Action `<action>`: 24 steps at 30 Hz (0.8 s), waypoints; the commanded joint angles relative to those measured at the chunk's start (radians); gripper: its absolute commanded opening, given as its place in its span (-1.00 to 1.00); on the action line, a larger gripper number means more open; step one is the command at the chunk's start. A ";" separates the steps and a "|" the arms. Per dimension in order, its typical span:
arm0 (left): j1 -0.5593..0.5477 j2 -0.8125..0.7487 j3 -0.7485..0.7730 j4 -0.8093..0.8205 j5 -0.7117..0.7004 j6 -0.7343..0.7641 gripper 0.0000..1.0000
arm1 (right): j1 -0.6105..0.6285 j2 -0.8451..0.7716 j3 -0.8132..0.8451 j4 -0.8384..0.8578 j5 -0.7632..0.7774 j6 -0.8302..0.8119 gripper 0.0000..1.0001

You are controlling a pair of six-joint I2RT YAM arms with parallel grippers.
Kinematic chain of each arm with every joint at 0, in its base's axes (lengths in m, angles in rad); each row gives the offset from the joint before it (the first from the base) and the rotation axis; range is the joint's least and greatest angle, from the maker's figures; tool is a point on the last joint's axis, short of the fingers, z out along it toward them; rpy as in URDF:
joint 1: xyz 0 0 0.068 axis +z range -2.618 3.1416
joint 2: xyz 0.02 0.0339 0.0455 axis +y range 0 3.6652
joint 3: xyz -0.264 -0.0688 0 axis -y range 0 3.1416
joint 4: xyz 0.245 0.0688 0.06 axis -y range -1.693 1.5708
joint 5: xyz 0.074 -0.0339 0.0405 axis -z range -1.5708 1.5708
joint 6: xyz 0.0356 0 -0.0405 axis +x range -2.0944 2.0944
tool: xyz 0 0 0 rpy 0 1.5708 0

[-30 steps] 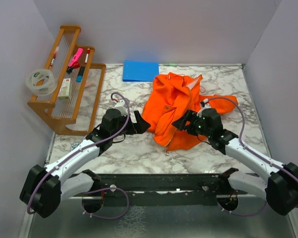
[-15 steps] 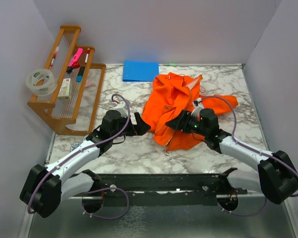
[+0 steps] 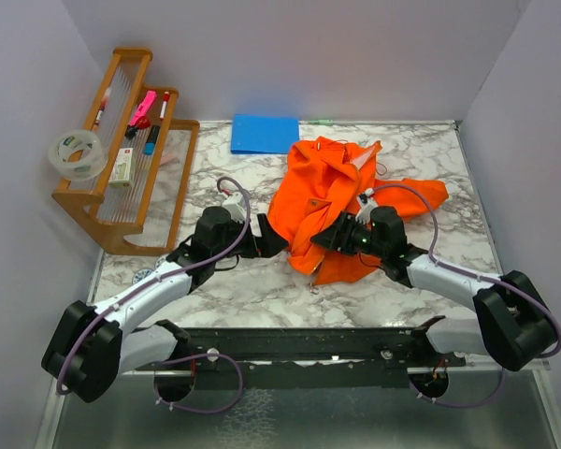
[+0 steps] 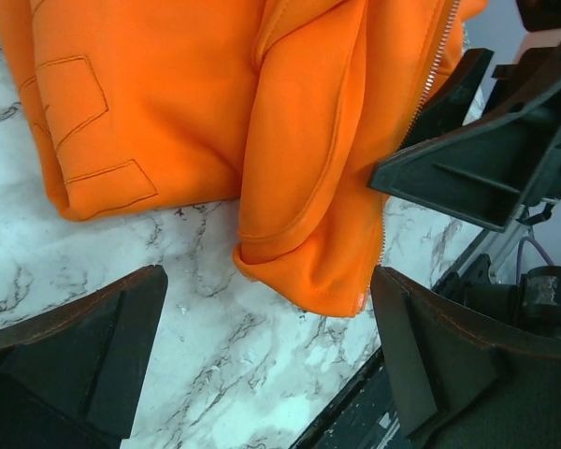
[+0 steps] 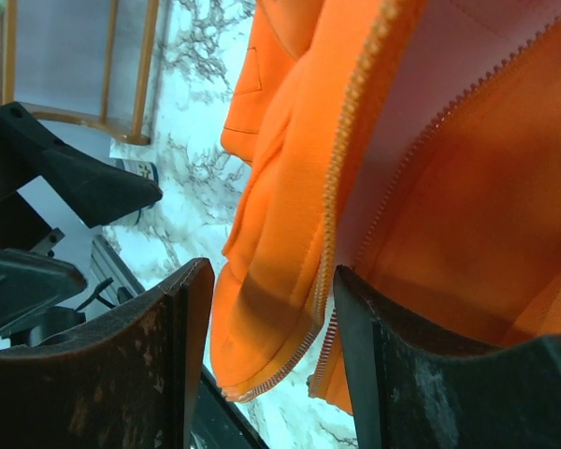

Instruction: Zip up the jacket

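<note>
The orange jacket (image 3: 325,182) lies crumpled on the marble table (image 3: 262,281), unzipped, with pale lining showing in the right wrist view. My right gripper (image 3: 325,236) sits at the jacket's lower front edge. In its wrist view the jaws (image 5: 273,281) straddle the orange flap (image 5: 280,234) that carries the zipper teeth (image 5: 341,159); one finger touches the flap, the other stands a little off it. My left gripper (image 3: 266,241) is wide open just left of the hem. Its wrist view (image 4: 266,299) shows the hem corner (image 4: 309,271) and zipper strip (image 4: 421,94) ahead of the fingers, untouched.
A wooden rack (image 3: 122,187) with pens and a tape roll (image 3: 77,154) stands at the left. A flat blue rectangle (image 3: 265,134) lies at the back, beside the jacket's collar. The black rail (image 3: 299,341) runs along the near table edge. Both arms' fingers are close together at the hem.
My right gripper has slid left onto the jacket's front edge and its jaws have narrowed around the zipper flap. The left gripper has edged slightly toward the hem, still wide open.
</note>
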 commanded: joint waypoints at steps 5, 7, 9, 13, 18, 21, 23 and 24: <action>-0.050 0.024 -0.004 0.052 0.063 0.010 0.98 | 0.013 0.063 -0.019 0.069 -0.018 0.025 0.11; -0.073 0.036 0.000 0.054 0.057 0.013 0.98 | 0.013 0.064 -0.021 0.072 -0.019 0.027 0.03; -0.094 0.053 0.006 0.056 0.049 0.017 0.98 | 0.013 0.057 -0.023 0.076 -0.020 0.025 -0.08; -0.147 0.093 0.030 0.054 0.025 0.034 0.98 | 0.013 0.039 -0.029 0.087 -0.023 0.020 -0.40; -0.212 0.131 0.084 0.024 -0.027 0.061 0.98 | 0.013 0.035 -0.027 0.093 -0.045 0.011 -0.80; -0.234 0.133 0.117 -0.011 -0.068 0.084 0.98 | 0.013 0.032 -0.028 0.104 -0.063 0.009 -0.99; -0.238 0.127 0.137 -0.043 -0.101 0.105 0.98 | 0.013 0.030 -0.026 0.107 -0.077 0.003 -0.99; -0.239 0.123 0.145 -0.059 -0.113 0.116 0.98 | 0.013 0.028 -0.024 0.108 -0.084 -0.001 -0.99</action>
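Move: The left flap's zipper edge already runs between the right hand's open fingers, almost at the hand point and about 1 cm below. From the right hand, the flap's lower corner lies roughly 7 cm back and 4 cm left. The left hand heads for that same corner, some 7 cm back, 8 cm to its right and 8 cm below. The loose zip end of the right side sits about 3 cm behind it and 1 cm farther right. The left flap's zipper edge gets pinched by the right hand, which sinks about 1.5 cm beside it, then stays nearly in place as the fingers go from over half open to shut. The left hand, wide open, travels some 7 cm right and back towards the flap's lower corner, dipping a couple of centimetres and coming partly up again, while it turns about 15 degrees clockwise. ##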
